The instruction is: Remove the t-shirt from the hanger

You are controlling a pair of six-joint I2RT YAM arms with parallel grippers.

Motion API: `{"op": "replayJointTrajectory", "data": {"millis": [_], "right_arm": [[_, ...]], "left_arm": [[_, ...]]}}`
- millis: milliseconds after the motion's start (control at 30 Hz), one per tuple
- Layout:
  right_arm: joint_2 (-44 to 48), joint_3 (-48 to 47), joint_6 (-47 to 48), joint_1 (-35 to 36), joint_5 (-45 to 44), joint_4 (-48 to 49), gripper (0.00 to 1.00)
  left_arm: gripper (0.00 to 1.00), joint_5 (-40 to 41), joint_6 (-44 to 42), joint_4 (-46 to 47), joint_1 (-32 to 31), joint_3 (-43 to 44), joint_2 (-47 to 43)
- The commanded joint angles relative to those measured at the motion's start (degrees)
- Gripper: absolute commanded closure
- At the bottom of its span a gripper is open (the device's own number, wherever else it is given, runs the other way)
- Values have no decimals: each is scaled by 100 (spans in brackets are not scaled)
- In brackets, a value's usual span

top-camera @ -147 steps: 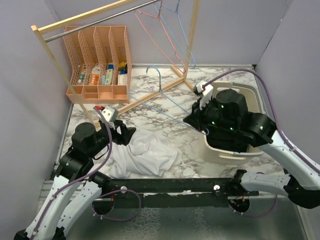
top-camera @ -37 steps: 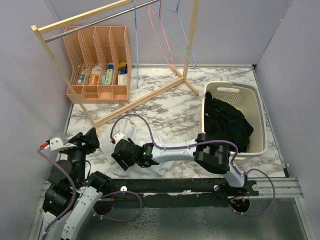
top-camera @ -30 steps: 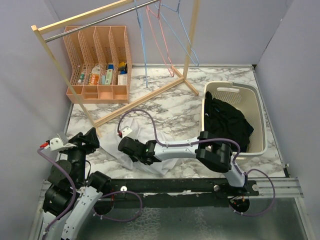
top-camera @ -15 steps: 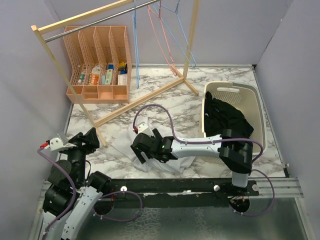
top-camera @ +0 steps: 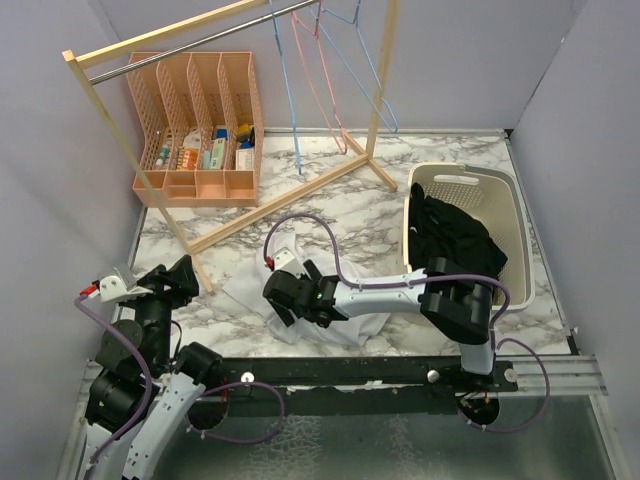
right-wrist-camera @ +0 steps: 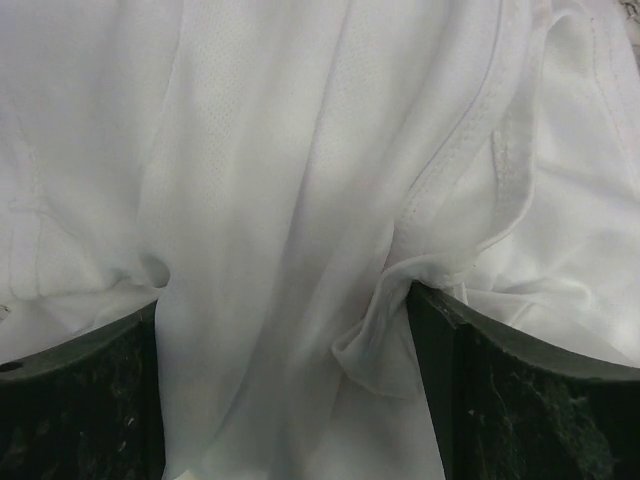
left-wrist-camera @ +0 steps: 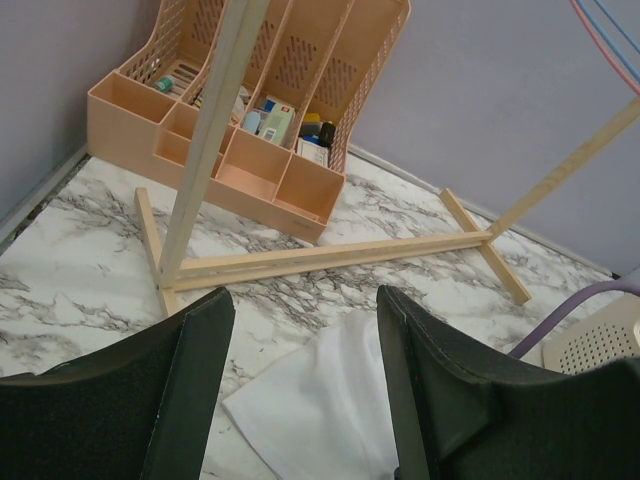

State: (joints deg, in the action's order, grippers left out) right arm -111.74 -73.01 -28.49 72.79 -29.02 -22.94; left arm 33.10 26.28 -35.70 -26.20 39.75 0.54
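The white t-shirt (top-camera: 245, 292) lies crumpled on the marble table near the front, with no hanger in it. My right gripper (top-camera: 287, 300) reaches across to the left and sits low on the shirt. In the right wrist view the shirt (right-wrist-camera: 300, 150) fills the frame, and the right gripper (right-wrist-camera: 285, 380) is open with loose folds between its wide-apart fingers. My left gripper (top-camera: 165, 285) is open and empty, raised at the left; the left wrist view shows it (left-wrist-camera: 300, 390) looking down on the shirt (left-wrist-camera: 330, 400). A blue hanger (top-camera: 290, 100) and a pink hanger (top-camera: 325, 90) hang on the rail.
A wooden clothes rack (top-camera: 290, 195) crosses the back of the table. A peach desk organizer (top-camera: 200, 130) stands at the back left. A cream laundry basket (top-camera: 462, 178) with black clothing (top-camera: 455, 245) sits at the right. Purple walls enclose the table.
The blue hanger went from my right gripper to the rail, where the hangers still swing. My right gripper came down onto the shirt and shifted right along it. My left arm pulled back.
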Motion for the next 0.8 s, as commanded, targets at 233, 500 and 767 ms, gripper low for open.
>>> {"op": "replayJointTrajectory", "data": {"millis": [233, 500, 767], "right_arm": [[1196, 896, 147, -668, 1200, 224, 84], [3541, 1503, 312, -3087, 2188, -60, 99], [4251, -380, 410, -4194, 1065, -1549, 99]], "left_arm": [[39, 129, 26, -88, 27, 15, 28], [39, -272, -131, 167, 27, -84, 194], [41, -1497, -470, 427, 25, -78, 1774]]}}
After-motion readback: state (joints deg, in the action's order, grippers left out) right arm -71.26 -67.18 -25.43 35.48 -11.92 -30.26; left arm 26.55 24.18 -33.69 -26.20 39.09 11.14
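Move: The white t-shirt lies crumpled on the table right under the right gripper, its middle about 2 cm lower and 2 cm to the right, with cloth already between the open fingers. The basket stands some 35 cm to the gripper's right and 9 cm farther out, the black clothes in it about 32 cm right and 9 cm out. The wooden foot bar crosses some 18 cm ahead and 3 cm left. From the left gripper the t-shirt lies about 22 cm right, 3 cm ahead and 28 cm down. Shut the right fingers on the bunched t-shirt and keep that grip while you sweep the cloth up, right and forward towards the basket's left rim, roughly 30 cm in all, turning the wrist clockwise and letting its left side rise, some 25 degrees each. Late on, start the empty left gripper about 5 cm right, forward and down. ##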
